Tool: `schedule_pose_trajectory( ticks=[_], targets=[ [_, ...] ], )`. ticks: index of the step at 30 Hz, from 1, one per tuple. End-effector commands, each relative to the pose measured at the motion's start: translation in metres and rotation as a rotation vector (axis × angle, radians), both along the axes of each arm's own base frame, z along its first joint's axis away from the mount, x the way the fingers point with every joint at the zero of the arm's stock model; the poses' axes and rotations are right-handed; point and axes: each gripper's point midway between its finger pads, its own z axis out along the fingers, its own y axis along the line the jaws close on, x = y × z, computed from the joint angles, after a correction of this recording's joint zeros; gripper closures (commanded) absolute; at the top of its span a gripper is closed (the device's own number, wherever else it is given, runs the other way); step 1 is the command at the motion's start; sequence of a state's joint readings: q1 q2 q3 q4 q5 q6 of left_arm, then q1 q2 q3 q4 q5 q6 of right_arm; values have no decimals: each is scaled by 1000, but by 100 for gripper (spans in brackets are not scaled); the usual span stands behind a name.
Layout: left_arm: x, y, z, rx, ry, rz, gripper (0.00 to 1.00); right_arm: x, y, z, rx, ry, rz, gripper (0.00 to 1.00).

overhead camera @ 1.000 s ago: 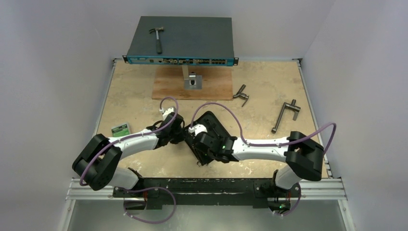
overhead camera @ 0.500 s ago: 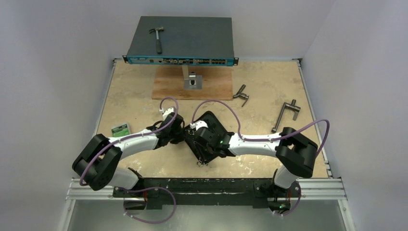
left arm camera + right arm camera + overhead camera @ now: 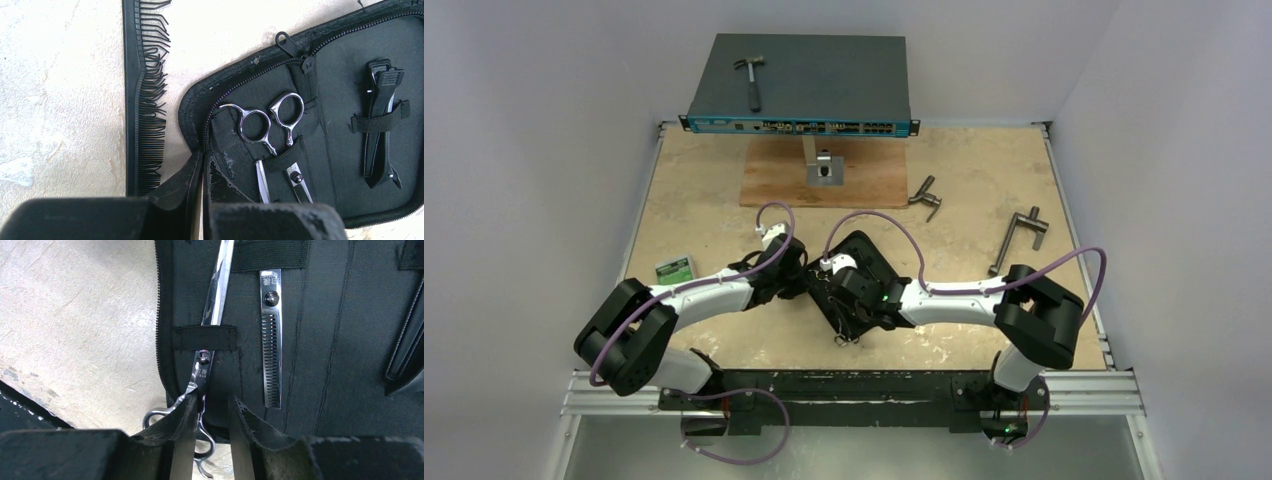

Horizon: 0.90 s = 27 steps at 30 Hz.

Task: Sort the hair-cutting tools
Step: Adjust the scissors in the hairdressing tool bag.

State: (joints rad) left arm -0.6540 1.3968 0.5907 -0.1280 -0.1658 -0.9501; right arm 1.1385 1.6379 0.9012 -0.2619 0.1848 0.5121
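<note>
An open black case [image 3: 869, 262] lies mid-table. In the left wrist view, thinning scissors [image 3: 265, 130] and a black hair clip [image 3: 382, 130] sit under its straps, and a black comb [image 3: 142, 100] lies on the table beside it. My left gripper [image 3: 202, 160] is shut on the case's zipper rim. In the right wrist view, plain scissors [image 3: 212, 315] lie half under a strap [image 3: 205, 337], with their handles past the case's edge. My right gripper [image 3: 214, 400] stands open around their shank, which rests against the left finger [image 3: 187, 412]. The toothed blade [image 3: 271, 340] lies beside it.
Two grey T-handled tools [image 3: 926, 195] [image 3: 1017, 238] lie at the right. A hammer [image 3: 751, 80] rests on a network switch [image 3: 804, 85] at the back, above a wooden board [image 3: 824, 175]. A small green pack [image 3: 674, 270] lies beyond my left arm.
My right arm has reached further left over the case, and its jaws widened and then narrowed. The left arm has not moved.
</note>
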Motion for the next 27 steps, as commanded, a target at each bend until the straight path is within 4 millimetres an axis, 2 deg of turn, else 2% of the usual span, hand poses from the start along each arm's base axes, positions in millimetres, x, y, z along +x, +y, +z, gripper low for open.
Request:
schedule_pose_trajectory(
  ticks=[1, 8, 10, 14, 27],
  targets=[
    [-12, -5, -9, -15, 40, -34, 100, -1, -8, 2, -4, -18, -1, 73],
    [-12, -5, -9, -18, 41, -34, 100, -6, -7, -6, -16, 6, 33, 78],
    [-13, -5, -9, -19, 41, -32, 100, -6, -8, -9, -25, 8, 35, 83],
    [-14, -7, -10, -22, 44, -42, 100, -3, -9, -13, -49, -1, 43, 100],
    [-19, -27, -8, -80, 24, -94, 100, 8, 0, -9, -59, -57, 104, 100]
  ],
)
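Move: The right hand's open fingers are down at the handle shanks of the cutting scissors in the tool bag; the scissors' middle lies about 3 cm ahead, 2 cm left and 1 cm below. The thinning scissors lie about 7 cm ahead and 2 cm left of the right hand, the black clip about 10 cm ahead and 3 cm right. From the left hand, at the bag's corner, the cutting scissors' middle is some 7 cm back and 6 cm right. Slightly right and down, by only about half a centimetre each, the right hand settles over the cutting scissors' handles and shuts its fingers fully at the shanks just behind the pivot. It then turns roughly 5 degrees counter-clockwise with the fingers shut. The left hand keeps its pinch on the bag's corner, easing right about half a centimetre at the end. ##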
